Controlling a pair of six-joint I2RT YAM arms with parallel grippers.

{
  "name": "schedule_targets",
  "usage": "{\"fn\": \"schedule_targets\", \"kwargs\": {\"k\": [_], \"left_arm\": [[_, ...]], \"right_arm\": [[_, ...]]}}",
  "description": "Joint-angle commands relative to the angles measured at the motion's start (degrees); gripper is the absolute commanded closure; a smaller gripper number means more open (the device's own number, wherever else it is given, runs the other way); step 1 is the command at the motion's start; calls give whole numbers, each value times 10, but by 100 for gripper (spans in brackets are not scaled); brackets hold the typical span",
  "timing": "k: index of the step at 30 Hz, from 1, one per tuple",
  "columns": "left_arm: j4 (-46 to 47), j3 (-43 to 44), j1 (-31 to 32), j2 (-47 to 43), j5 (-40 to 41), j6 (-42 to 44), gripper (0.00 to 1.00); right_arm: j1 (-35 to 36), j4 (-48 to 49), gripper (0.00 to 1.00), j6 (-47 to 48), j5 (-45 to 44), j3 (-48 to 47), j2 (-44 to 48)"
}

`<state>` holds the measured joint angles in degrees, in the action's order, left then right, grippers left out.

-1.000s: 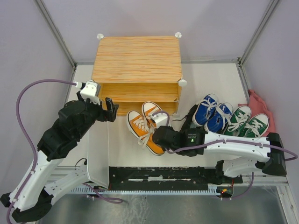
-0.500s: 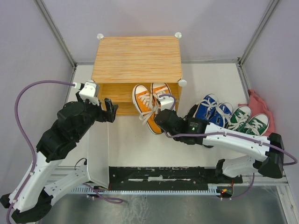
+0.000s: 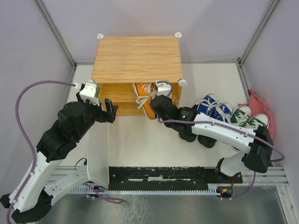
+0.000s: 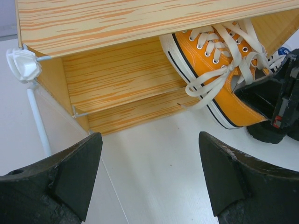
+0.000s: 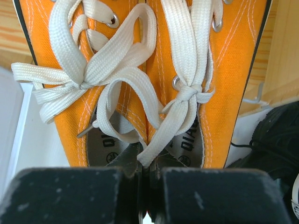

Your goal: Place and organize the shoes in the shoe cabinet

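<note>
The shoe cabinet (image 3: 137,58) stands at the back with a wood-grain top and its front open. My right gripper (image 3: 158,101) is shut on the inner walls of the orange sneakers (image 3: 146,101) and holds the pair half inside the cabinet's right part, toes under the top. In the right wrist view the orange sneakers (image 5: 140,70) fill the frame ahead of my shut fingers (image 5: 126,163). They also show in the left wrist view (image 4: 219,70). My left gripper (image 3: 108,110) is open and empty, left of the cabinet front. Blue sneakers (image 3: 212,108), green sneakers (image 3: 250,119) and black boots (image 3: 189,133) sit at the right.
The white translucent door panel (image 3: 98,154) stands open, upright at the left side of the cabinet front. A pink cloth (image 3: 258,100) lies at the right wall. The cabinet's inner shelf (image 4: 121,79) and white corner knob (image 4: 21,63) show in the left wrist view.
My right gripper has carried the orange sneakers from the table in front of the cabinet up and back into its opening. The left arm has stayed still.
</note>
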<state>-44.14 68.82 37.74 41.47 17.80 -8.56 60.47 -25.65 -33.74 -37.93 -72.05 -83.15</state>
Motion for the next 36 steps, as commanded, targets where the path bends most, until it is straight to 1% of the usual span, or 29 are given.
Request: {"fn": "schedule_targets", "kwargs": {"k": [1,6,10,13,14,21,23,25,30,36], "left_arm": [[12,2,2,-4,-4,19,10],[11,-1,1,-6,-3,18,10],[9,-2,1,-8,-1,16,10],[7,-2,1,-10,1,16,10],[5,-2,1,-11,2,15,10],[3,-3,1,-17,2,13,10],[3,-2,1,-16,1,12,10],[3,-2,2,-17,2,12,10],[3,-6,1,-17,3,14,10],[3,-3,1,-20,1,13,10]], "right_arm": [[-19,118,98,9,-51,-60,6],[-37,119,98,9,-44,-64,-11],[-50,118,94,5,-37,-68,-28],[-54,112,89,0,-36,-69,-39],[-56,110,86,-6,-37,-67,-40],[-65,95,50,-23,-43,-66,-39],[-65,88,42,-21,-42,-72,-38],[-65,82,37,-16,-33,-81,-37],[-64,64,34,-17,4,-87,-18],[-64,21,33,-18,44,-88,19]]}}
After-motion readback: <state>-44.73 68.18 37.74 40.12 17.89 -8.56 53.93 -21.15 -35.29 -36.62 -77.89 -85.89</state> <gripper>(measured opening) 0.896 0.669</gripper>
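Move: The right hand still pinches the pair of orange shoes at their inner sides. The pair's middle is about 7 cm ahead, 1 cm left and 4 cm lower; their place, the right half of the upper shelf, lies roughly 11 cm ahead, 1 cm right, 6 cm down. The cabinet's right wall stands some 10 cm right and 8 ahead, the black shoes 17 right, 3 back and well below. From the left hand, that shelf spot is about 18 cm ahead, 15 right, 14 lower. Keeping its pinch on the inner sides of the orange shoes, the right hand pushes them about 4 cm forward into the upper compartment and lowers them some 2 cm onto the shelf. Its fingers then open wide and let go, and the hand springs up about 6 cm, first still edging forward, then easing back, with a tilt of about 10 degrees. ##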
